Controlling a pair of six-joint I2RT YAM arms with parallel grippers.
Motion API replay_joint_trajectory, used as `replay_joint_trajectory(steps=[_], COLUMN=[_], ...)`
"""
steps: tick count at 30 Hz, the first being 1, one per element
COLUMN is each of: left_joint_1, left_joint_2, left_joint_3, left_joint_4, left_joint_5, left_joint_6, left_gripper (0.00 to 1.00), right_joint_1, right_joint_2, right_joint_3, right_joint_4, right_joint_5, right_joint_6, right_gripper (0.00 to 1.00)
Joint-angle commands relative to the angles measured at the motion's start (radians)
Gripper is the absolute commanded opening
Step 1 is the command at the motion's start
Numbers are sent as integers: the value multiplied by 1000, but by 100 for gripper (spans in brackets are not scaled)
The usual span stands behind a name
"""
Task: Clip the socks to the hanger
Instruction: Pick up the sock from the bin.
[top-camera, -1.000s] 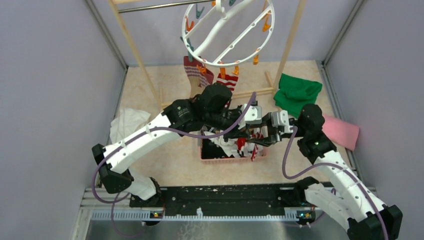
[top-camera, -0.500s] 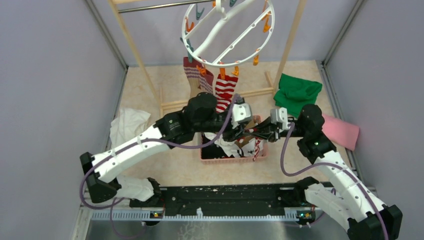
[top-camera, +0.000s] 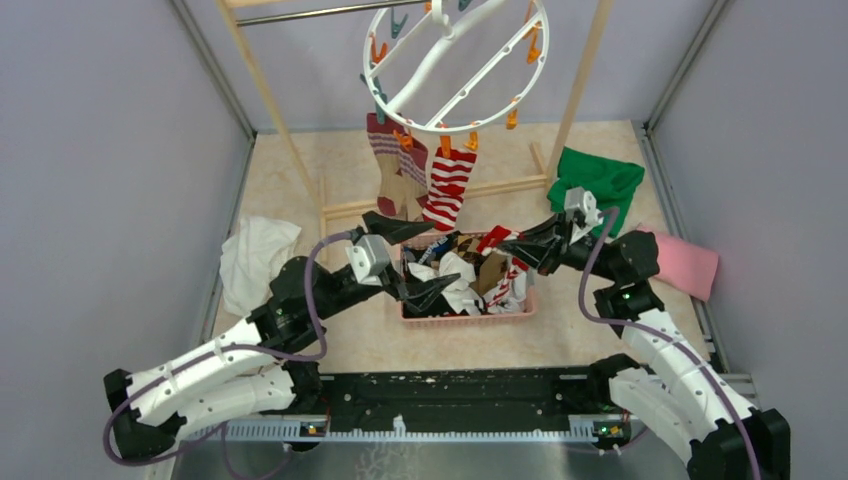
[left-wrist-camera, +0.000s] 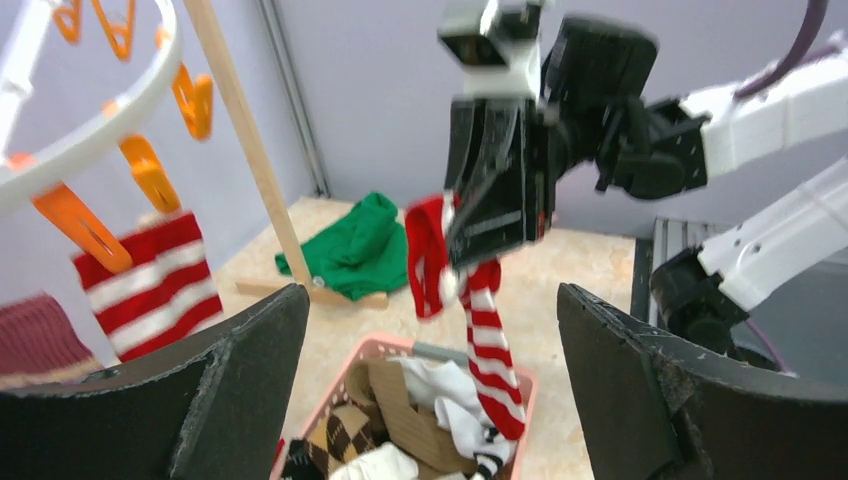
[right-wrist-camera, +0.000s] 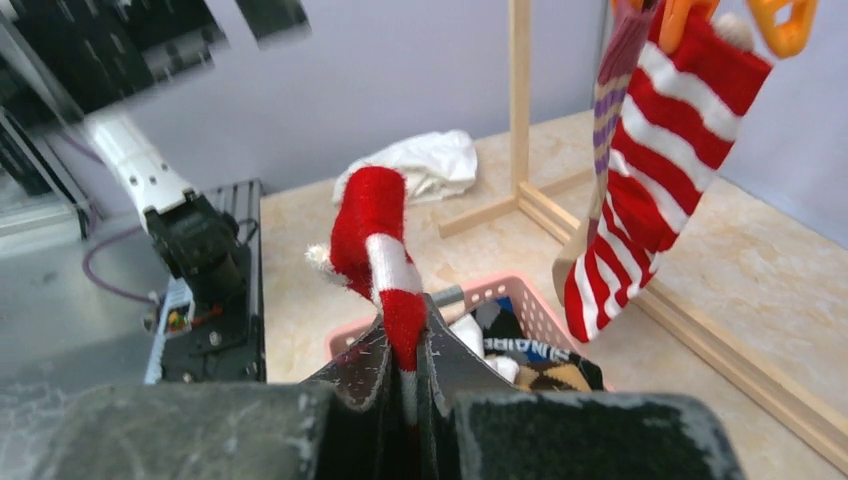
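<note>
The white ring hanger (top-camera: 445, 129) hangs at the back with orange and teal pegs. A maroon-striped sock (top-camera: 385, 150) and a red-and-white striped sock (top-camera: 447, 185) are clipped to it. My right gripper (top-camera: 510, 243) (right-wrist-camera: 405, 350) is shut on another red-and-white striped sock (left-wrist-camera: 480, 320) (right-wrist-camera: 385, 250). That sock dangles over the pink basket (top-camera: 470, 315). Several more socks lie in the basket, argyle, tan and white. My left gripper (top-camera: 425, 258) (left-wrist-camera: 432, 295) stands wide open over the basket's left side, with nothing between its fingers.
A wooden rack frame (top-camera: 275, 110) carries the hanger, and its base bar crosses behind the basket. A green cloth (top-camera: 595, 185) and a pink cloth (top-camera: 685, 262) lie at the right. A white cloth (top-camera: 255, 255) lies at the left.
My left gripper opened, let go of the striped sock and drew back to the left and nearer. My right gripper shut on that sock and carried it up and to the right.
</note>
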Motion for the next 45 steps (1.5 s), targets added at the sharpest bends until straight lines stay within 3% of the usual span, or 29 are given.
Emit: replay_joint_trajectory(steps=[1,8,19,31,35,39,45], left_joint_1=[1,2,2,2,1,2,2], left_joint_2=[25,197,350,414,429,429,408], left_joint_3=[-130,-123,-123,-85,-65,-55,-42], left_joint_4=[240,409,677,722,700,673,609], left_joint_5=[3,-24,-54,-42,-33,-31,-29], left_joint_6=[-15,-37,-166,-187,-180,-167,-133], left_gripper=[99,96,76,59,41,38,0], right_joint_1=[-7,-7,-8,-8,-8,-7,-7], right_joint_2=[-2,7,-3,-9,-10,-10,-9], right_joint_3=[-9,-1,-14,-25,-24,-24,-26], right_joint_4=[225,239,232,240,242,245,244], right_joint_5=[88,131,134,123,119,117,109], right_joint_6=[213,250,257,256,257,256,249], right_gripper=[0,0,0,0,0,0,0])
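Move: The red-and-white sock's upper end, sticking out of the right fingers, is about 8 cm to the left hand's right, 4 cm ahead and 7 cm lower. The bin is some 10 cm ahead, 6 cm right and 27 cm below that hand; the hung striped sock is about 20 cm ahead, 1 cm right and roughly level. From the right hand, the sock's upper end lies level fore and aft, 3 cm left and 2 cm up. The sock's free upper end, still pinched below by the right fingers, is met by the left hand, which sweeps right about 8 cm and forward 5, dipping some 8 cm then rising back 4 as its fingertips tilt up. Its wide-open fingers close on the sock beside the right fingertips. The right hand lifts its hold 3 cm early on, tipping its fingertips up about 10 degrees. ##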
